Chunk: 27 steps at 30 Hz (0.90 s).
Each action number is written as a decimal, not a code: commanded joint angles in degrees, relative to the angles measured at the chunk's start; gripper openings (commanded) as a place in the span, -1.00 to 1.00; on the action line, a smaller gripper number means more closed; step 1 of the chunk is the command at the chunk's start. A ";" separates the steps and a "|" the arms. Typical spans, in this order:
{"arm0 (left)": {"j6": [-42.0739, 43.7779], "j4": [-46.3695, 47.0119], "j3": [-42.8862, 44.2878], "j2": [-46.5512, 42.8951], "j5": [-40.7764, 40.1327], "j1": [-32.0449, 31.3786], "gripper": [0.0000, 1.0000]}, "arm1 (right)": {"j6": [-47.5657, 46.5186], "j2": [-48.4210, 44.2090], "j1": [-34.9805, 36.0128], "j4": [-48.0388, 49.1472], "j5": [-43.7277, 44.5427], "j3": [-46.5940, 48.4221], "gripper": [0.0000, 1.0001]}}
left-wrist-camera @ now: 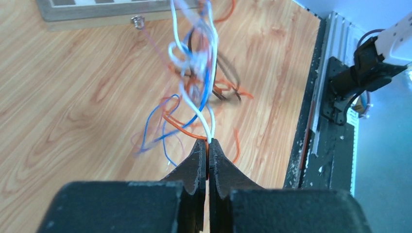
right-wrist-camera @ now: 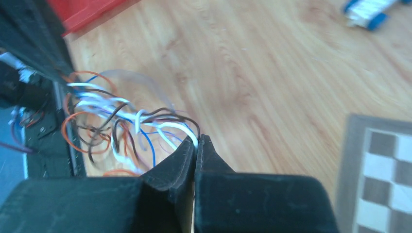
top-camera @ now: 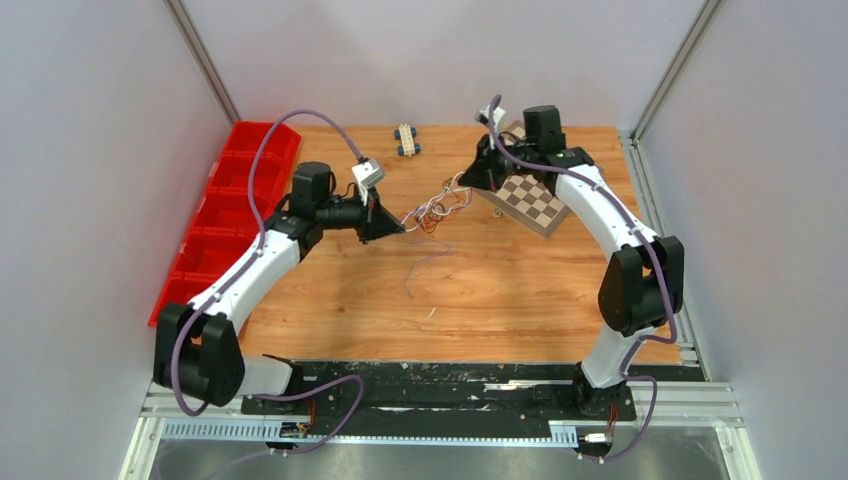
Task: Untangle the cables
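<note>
The cables (top-camera: pixel 437 207) are a small knot of thin white, orange, blue and brown wires hanging between the two arms above the table's middle back. My left gripper (top-camera: pixel 403 228) is shut on the knot's left end; in the left wrist view white and orange cables (left-wrist-camera: pixel 194 73) run out from its closed tips (left-wrist-camera: pixel 209 141). My right gripper (top-camera: pixel 470 183) is shut on the knot's right end; in the right wrist view white and brown cables (right-wrist-camera: pixel 121 121) leave its closed tips (right-wrist-camera: pixel 198 140). One loose grey-purple wire (top-camera: pixel 418 268) lies on the table below the knot.
A checkerboard (top-camera: pixel 532 202) lies just right of the knot, under the right arm. Red bins (top-camera: pixel 220 215) line the table's left edge. A small blue-and-white toy car (top-camera: pixel 406 139) sits at the back. A black rail (top-camera: pixel 450 385) runs along the near edge.
</note>
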 commanded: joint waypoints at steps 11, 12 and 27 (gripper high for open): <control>26.17 -26.92 -8.58 -13.22 0.10 15.23 -1.00 | 10.75 -0.14 -13.36 10.78 4.80 9.10 -1.00; 27.81 -28.45 -8.96 -13.44 -0.21 16.37 -1.00 | 10.83 -0.18 -13.96 11.00 4.72 9.32 -1.00; 53.67 -45.42 -17.38 -16.42 -11.07 31.47 -1.00 | 16.32 -1.45 -20.88 16.34 3.40 12.05 -1.00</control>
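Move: The cable tangle hangs between my two shut grippers: its middle is about 4 cm ahead of my left hand, 7 cm to its right and 3 cm below. From my right hand it is roughly 5 cm back, 7 cm left and 4 cm below. The chessboard's centre is some 18 cm ahead of the right hand, 19 cm right and 21 cm down. The red tray's centre is about 14 cm ahead of the left hand, 37 cm left and 19 cm down. I keep both pinches on the cables and pull them apart. My left hand sweeps some 18 cm left towards the red tray, increasingly down and back as it goes, its fingers tipping further down. My right hand goes about 14 cm right and 10 cm forward towards the chessboard, fastest at first, then climbing, and turns some 25 degrees clockwise. ##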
